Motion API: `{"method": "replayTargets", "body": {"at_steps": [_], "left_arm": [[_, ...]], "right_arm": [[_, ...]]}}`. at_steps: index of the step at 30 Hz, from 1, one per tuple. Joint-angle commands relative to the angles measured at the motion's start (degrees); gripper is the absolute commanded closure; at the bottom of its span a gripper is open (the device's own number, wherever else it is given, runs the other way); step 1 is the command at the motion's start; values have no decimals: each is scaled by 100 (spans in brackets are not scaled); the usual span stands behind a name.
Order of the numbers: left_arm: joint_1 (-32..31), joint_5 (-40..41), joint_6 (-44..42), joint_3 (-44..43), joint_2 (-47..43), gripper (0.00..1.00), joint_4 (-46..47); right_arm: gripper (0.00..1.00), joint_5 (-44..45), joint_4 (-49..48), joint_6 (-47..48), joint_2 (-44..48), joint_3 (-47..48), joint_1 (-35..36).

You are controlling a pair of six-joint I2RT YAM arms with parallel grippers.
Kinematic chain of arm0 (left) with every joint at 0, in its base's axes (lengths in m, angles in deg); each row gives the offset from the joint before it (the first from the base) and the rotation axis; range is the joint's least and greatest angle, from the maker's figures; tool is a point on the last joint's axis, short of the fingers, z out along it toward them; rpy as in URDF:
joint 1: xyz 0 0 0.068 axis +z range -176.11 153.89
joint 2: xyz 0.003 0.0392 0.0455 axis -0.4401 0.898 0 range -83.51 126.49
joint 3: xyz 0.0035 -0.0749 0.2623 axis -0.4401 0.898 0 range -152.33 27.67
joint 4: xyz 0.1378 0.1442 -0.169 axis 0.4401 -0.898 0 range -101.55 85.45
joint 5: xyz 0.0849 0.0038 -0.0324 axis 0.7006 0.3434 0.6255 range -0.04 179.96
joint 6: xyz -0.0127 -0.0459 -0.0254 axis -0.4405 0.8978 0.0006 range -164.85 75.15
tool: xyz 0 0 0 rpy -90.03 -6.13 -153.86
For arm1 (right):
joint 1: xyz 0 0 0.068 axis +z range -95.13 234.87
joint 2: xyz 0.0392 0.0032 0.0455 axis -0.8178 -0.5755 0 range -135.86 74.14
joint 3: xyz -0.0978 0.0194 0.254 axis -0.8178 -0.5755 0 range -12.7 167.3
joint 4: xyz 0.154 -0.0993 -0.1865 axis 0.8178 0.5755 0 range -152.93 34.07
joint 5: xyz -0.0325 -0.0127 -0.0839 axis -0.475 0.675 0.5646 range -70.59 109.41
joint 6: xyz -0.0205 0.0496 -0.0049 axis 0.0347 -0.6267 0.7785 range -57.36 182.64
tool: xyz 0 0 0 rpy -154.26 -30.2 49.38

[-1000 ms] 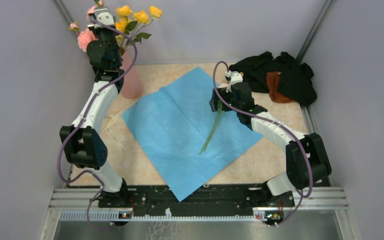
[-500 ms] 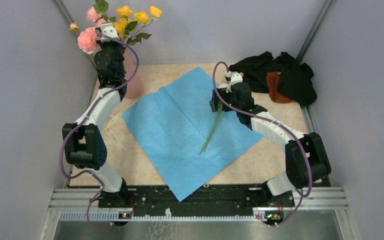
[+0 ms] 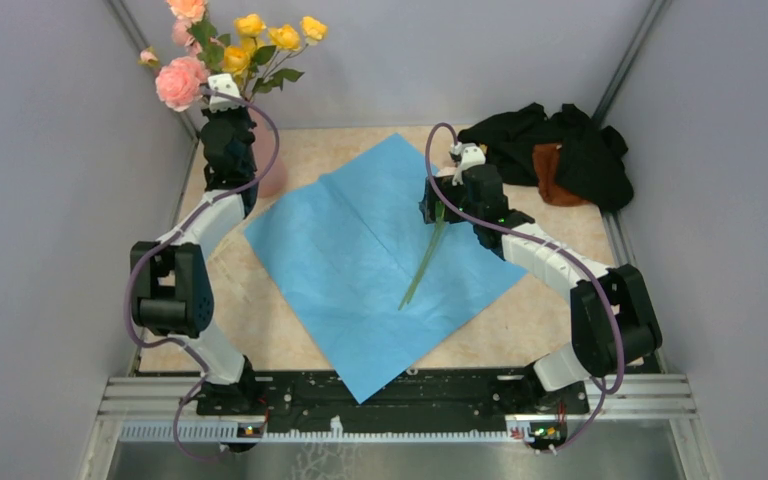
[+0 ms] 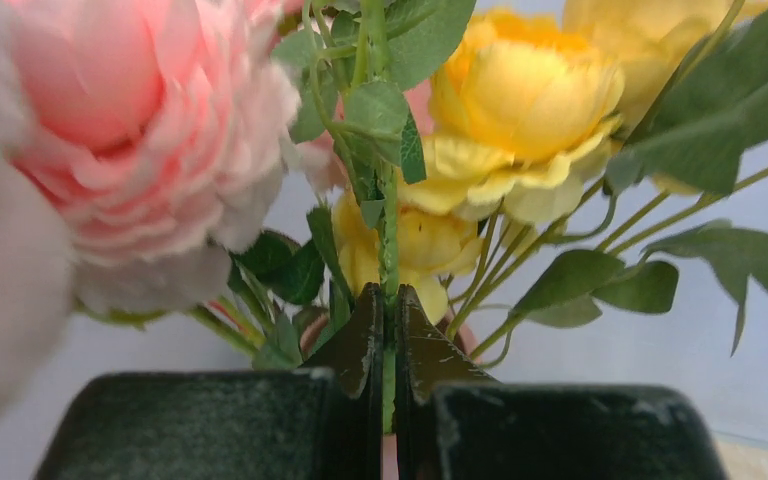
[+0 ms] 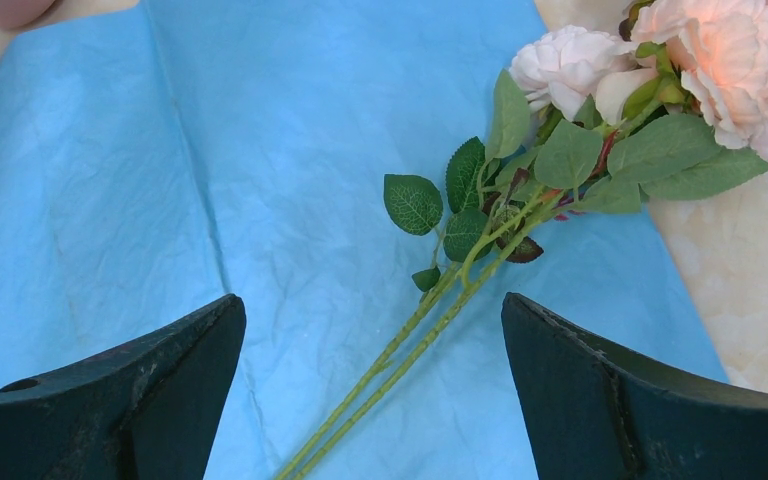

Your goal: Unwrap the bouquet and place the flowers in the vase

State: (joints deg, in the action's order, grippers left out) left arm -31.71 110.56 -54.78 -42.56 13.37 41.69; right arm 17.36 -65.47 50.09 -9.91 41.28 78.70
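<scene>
The bouquet's blue wrapping paper lies spread flat on the table. My left gripper is shut on a thin green stem among pink and yellow flowers, held high at the back left. The salmon-pink vase stands right behind that arm, mostly hidden by it. My right gripper hangs open over two green stems lying on the paper. Their white and peach roses reach past the paper's edge.
A black and brown cloth heap lies at the back right corner. Grey walls close in the table on the left, back and right. The tan tabletop shows around the paper.
My left arm has swung rightward in front of the vase, and the pink flowers it holds have come lower. The right arm has not moved.
</scene>
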Motion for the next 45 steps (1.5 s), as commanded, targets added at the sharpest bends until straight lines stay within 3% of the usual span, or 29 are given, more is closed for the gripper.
{"method": "replayTargets", "body": {"at_steps": [1,11,14,19,21,28,33,42,45], "left_arm": [[24,182,312,230,188,100,175],[24,150,453,389,330,98,209],[24,121,534,426,226,82,208],[24,-86,691,504,-74,41,54],[16,-123,789,506,-212,35,-26],[7,-179,974,363,-617,35,-480],[7,-435,1547,188,-997,36,-1588],[-45,-1990,2590,883,-1654,30,-3191],[-82,-3158,2721,809,-1600,24,-3775]], "right_arm": [[2,-46,-256,52,64,25,-54],[2,-61,-281,43,37,30,-54],[1,-68,-281,43,32,28,-50],[2,-102,-290,30,16,47,-54],[2,-116,-290,30,-7,46,-54],[2,-130,-282,21,-5,66,-57],[2,-138,-281,25,-5,62,-54],[2,-48,-273,7,396,35,-54],[2,92,-257,0,564,19,-54]]}}
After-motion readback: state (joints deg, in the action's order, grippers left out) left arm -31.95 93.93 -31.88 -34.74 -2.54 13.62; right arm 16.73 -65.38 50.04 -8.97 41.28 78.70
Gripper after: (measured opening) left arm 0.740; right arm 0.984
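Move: The left hand grips the peach rose's stem just short of the vase mouth, which lies about 4 cm ahead, 1 cm right and 5 cm below. The yellow roses are roughly 6 cm ahead, 7 cm right and 6 cm up; the big pink rose is some 3 cm ahead, 6 cm left and 6 cm up. For the waiting right hand, the vase mouth is about 15 cm ahead, 38 cm left and 15 cm above. Downward first: the left hand lowers the held stem about 5 cm into the vase, pauses, and opens its fingers to let go. It then backs off some 7 cm, lifting about 4 cm before sinking again, and swings right around 6 cm away from the mouth, the wrist turning clockwise some 20 degrees, tipping down and rolling left side down. ##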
